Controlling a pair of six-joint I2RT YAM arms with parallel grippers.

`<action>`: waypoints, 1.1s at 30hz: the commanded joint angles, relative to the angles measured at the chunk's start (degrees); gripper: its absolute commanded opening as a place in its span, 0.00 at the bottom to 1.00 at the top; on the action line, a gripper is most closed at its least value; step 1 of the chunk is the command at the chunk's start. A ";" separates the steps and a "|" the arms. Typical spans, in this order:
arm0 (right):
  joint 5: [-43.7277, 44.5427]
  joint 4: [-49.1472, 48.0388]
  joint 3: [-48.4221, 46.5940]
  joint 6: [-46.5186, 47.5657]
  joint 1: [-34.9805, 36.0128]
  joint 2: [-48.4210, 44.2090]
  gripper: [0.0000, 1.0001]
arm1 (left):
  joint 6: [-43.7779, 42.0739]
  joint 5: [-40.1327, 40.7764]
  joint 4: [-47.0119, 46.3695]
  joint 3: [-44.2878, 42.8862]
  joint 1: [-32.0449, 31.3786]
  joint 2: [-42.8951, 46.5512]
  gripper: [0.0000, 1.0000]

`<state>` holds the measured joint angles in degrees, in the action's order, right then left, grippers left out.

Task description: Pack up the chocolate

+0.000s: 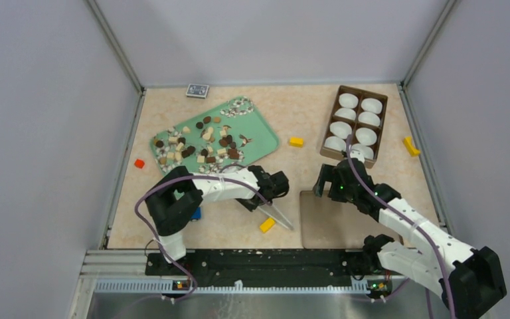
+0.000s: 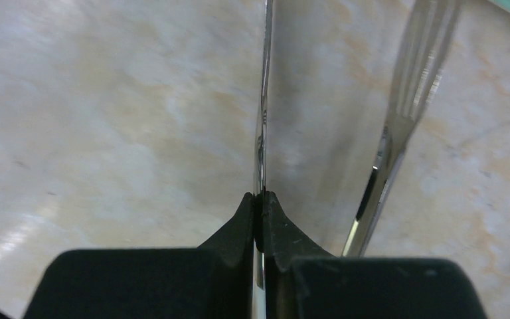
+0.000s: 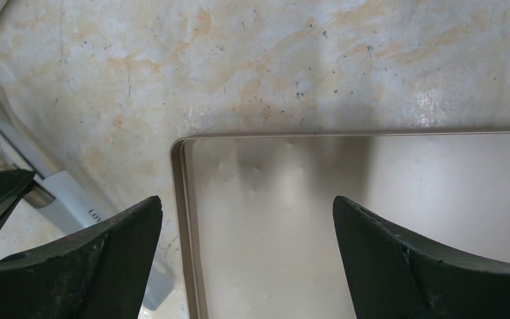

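The chocolate, many tiny dark brown, light brown and cream pieces, lies scattered on a green tray at the back left. A brown box with white paper cups stands at the back right. My left gripper is shut on one arm of the metal tweezers. In the left wrist view that gripper pinches the thin arm, and the other arm stands free to the right. My right gripper is open and empty, and in the right wrist view it straddles the lid's left edge.
A flat beige lid lies on the table at the front right and shows in the right wrist view. Yellow blocks lie near the tray, the right wall and the tweezers. There is also a red block and a blue toy car.
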<state>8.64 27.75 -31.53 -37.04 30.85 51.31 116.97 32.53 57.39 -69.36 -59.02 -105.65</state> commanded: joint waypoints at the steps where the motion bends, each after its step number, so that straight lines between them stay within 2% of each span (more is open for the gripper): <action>1: -0.66 -2.69 -0.71 0.77 -0.36 1.51 0.97 | 5.85 0.01 4.22 7.46 0.04 9.33 0.00; 5: -1.48 -3.82 -1.14 0.74 -0.35 3.13 0.96 | 7.27 -1.68 5.18 11.42 0.01 12.24 0.00; 12: -5.16 -5.84 -2.23 2.61 -0.24 4.20 0.96 | 4.94 -4.23 2.77 12.99 -0.63 11.42 0.00; 13: -5.63 -6.03 -2.53 3.51 0.11 4.09 0.96 | 3.79 -3.97 2.23 12.37 -0.63 10.93 0.05; 14: -5.54 -6.06 -2.95 4.48 0.62 3.94 0.96 | 2.50 -3.71 1.89 11.35 -0.57 10.41 0.16; 16: -4.47 -5.76 -3.78 6.29 1.84 3.58 0.97 | -1.67 -3.24 0.84 9.00 -0.57 9.33 0.47; 17: -3.66 -5.44 -4.14 6.89 2.26 3.40 0.97 | -3.66 -3.10 0.05 7.63 -0.64 8.77 0.56; 18: -3.07 -5.26 -4.23 7.23 2.51 3.10 0.97 | -5.82 -3.20 -1.00 6.52 -0.65 8.30 0.61; 22: -1.94 -4.90 -3.92 8.52 2.91 1.72 0.97 | -13.26 -4.22 -3.65 1.63 -0.62 7.40 0.69; 25: -2.01 -5.04 -3.45 9.51 4.34 0.14 0.97 | -17.91 -3.00 -3.19 -1.89 -0.65 9.96 0.74; 29: -2.20 -6.68 -1.81 10.05 7.08 -2.92 0.97 | -23.20 0.05 -4.45 -2.74 -0.57 18.81 0.78; 33: -1.79 -8.63 -1.71 10.81 10.30 -3.58 0.97 | -29.48 1.13 -7.65 0.97 0.35 29.98 0.83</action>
<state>5.98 22.94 -32.88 -27.99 38.22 48.82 95.42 29.89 52.40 -69.95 -59.40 -87.15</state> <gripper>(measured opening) 0.968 0.822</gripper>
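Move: The left hand grips one arm of the tongs low over the table; the yellow block lies about 6 cm back and 2 cm right of it, 1 cm lower, against the tongs' handle. The brown tray's middle is some 26 cm right and 5 cm back, the green tray's 13 cm left and 17 cm ahead. From the open right hand, the tongs' middle lies some 19 cm left, level, the block 17 cm left and 7 cm back, both 7 cm below. The left fingers, still pinching one arm of the tongs, drag it low over the table about 8 cm back and left, the handle bearing on the yellow block, then open wide and let go; the hand swings back right and forward and rises some 10 cm, turning clockwise. The open right hand dips, then shifts about 4 cm left towards the tongs and up 3 cm, turning some 15 degrees counter-clockwise. ##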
